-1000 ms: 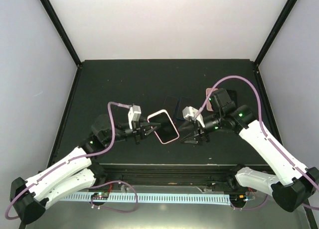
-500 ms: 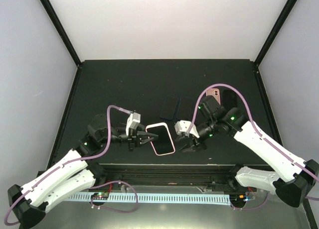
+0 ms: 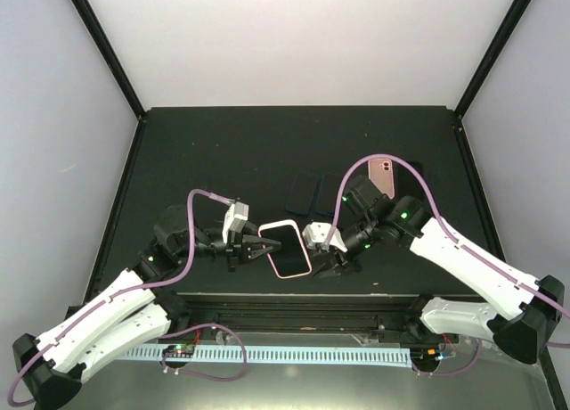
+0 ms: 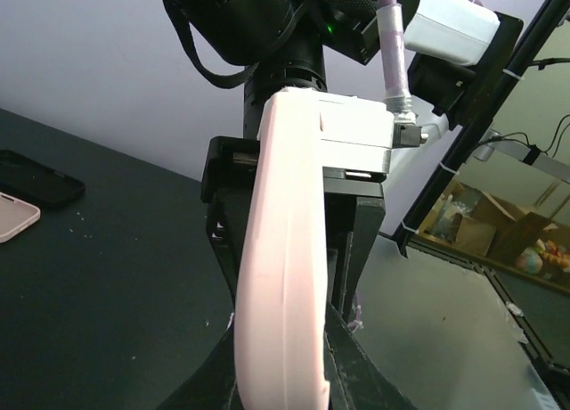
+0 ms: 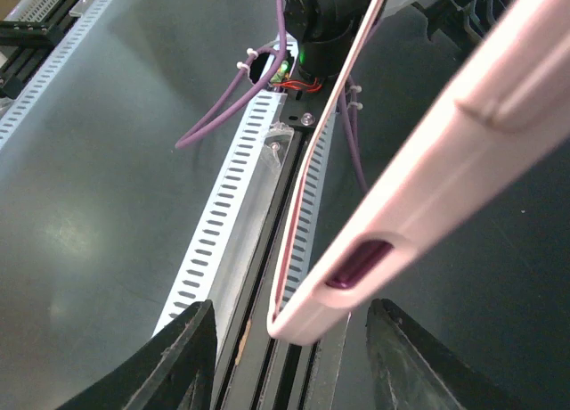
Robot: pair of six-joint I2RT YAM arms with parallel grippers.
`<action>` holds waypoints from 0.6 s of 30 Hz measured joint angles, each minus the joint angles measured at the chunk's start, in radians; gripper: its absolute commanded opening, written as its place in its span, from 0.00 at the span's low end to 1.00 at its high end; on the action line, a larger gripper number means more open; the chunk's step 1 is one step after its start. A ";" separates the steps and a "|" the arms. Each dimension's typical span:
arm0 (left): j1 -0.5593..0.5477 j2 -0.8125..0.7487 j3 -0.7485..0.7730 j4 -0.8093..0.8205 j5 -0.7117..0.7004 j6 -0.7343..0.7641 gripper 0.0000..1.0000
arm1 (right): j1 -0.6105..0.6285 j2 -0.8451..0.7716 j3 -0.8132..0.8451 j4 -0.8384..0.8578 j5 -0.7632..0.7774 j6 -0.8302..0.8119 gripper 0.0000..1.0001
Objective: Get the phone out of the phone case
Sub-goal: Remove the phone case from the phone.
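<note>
The phone, dark screen up, sits in a pink phone case (image 3: pixel 286 248) held above the table's near edge. My left gripper (image 3: pixel 256 247) is shut on the case's left end; in the left wrist view the pink case edge (image 4: pixel 285 267) stands between the black jaws of that gripper (image 4: pixel 283 374). My right gripper (image 3: pixel 331 267) is open at the case's right side. In the right wrist view the case's corner with a port slot (image 5: pixel 419 196) hangs between the spread fingers of the gripper (image 5: pixel 303 356), touching neither.
Two dark blue cases (image 3: pixel 303 192) (image 3: pixel 328 192), a pink phone (image 3: pixel 383 176) and a black one (image 3: pixel 410 173) lie at the back right of the black table (image 3: pixel 214 151). A slotted cable rail (image 5: pixel 232 214) runs along the near edge.
My left gripper has carried the cased phone a little left and nearer. My right arm has swung left, bringing its open gripper up to the phone's right side.
</note>
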 measured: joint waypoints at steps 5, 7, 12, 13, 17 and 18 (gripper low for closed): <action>0.005 -0.003 -0.003 0.000 0.003 -0.001 0.01 | 0.023 0.000 -0.013 0.030 0.008 0.013 0.39; 0.006 -0.003 -0.003 0.000 0.004 -0.001 0.02 | 0.029 0.000 -0.014 0.035 0.013 0.018 0.38; 0.013 -0.002 -0.003 0.000 0.005 -0.003 0.02 | 0.035 -0.005 -0.022 0.054 0.027 0.020 0.30; 0.015 -0.002 -0.003 0.000 0.005 -0.007 0.02 | 0.035 -0.011 -0.029 0.060 0.031 0.020 0.29; 0.018 0.000 -0.003 0.005 0.020 -0.024 0.01 | 0.037 -0.038 -0.046 0.079 0.043 0.017 0.23; 0.018 0.003 -0.003 0.008 0.024 -0.027 0.01 | 0.038 -0.042 -0.046 0.083 0.047 0.017 0.22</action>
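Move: My left hand still holds the cased phone by its left long edge. The case's near right corner, where my right fingers will shut, is about 1 cm left of my right hand, otherwise level with it; from my left hand it is some 6 cm right, 5 cm back and 5 cm below. On the table, roughly 23 cm under my right hand, the left dark phone lies about 29 cm straight ahead, the right dark phone equally far ahead and 8 cm right. I shut my right fingers around the case's near right corner, bringing the opening from about half to a quarter while that hand eases only about 0.5 cm left and its wrist turns some 5 degrees. My left hand stays put and keeps its grip, holding the case up for the right. ##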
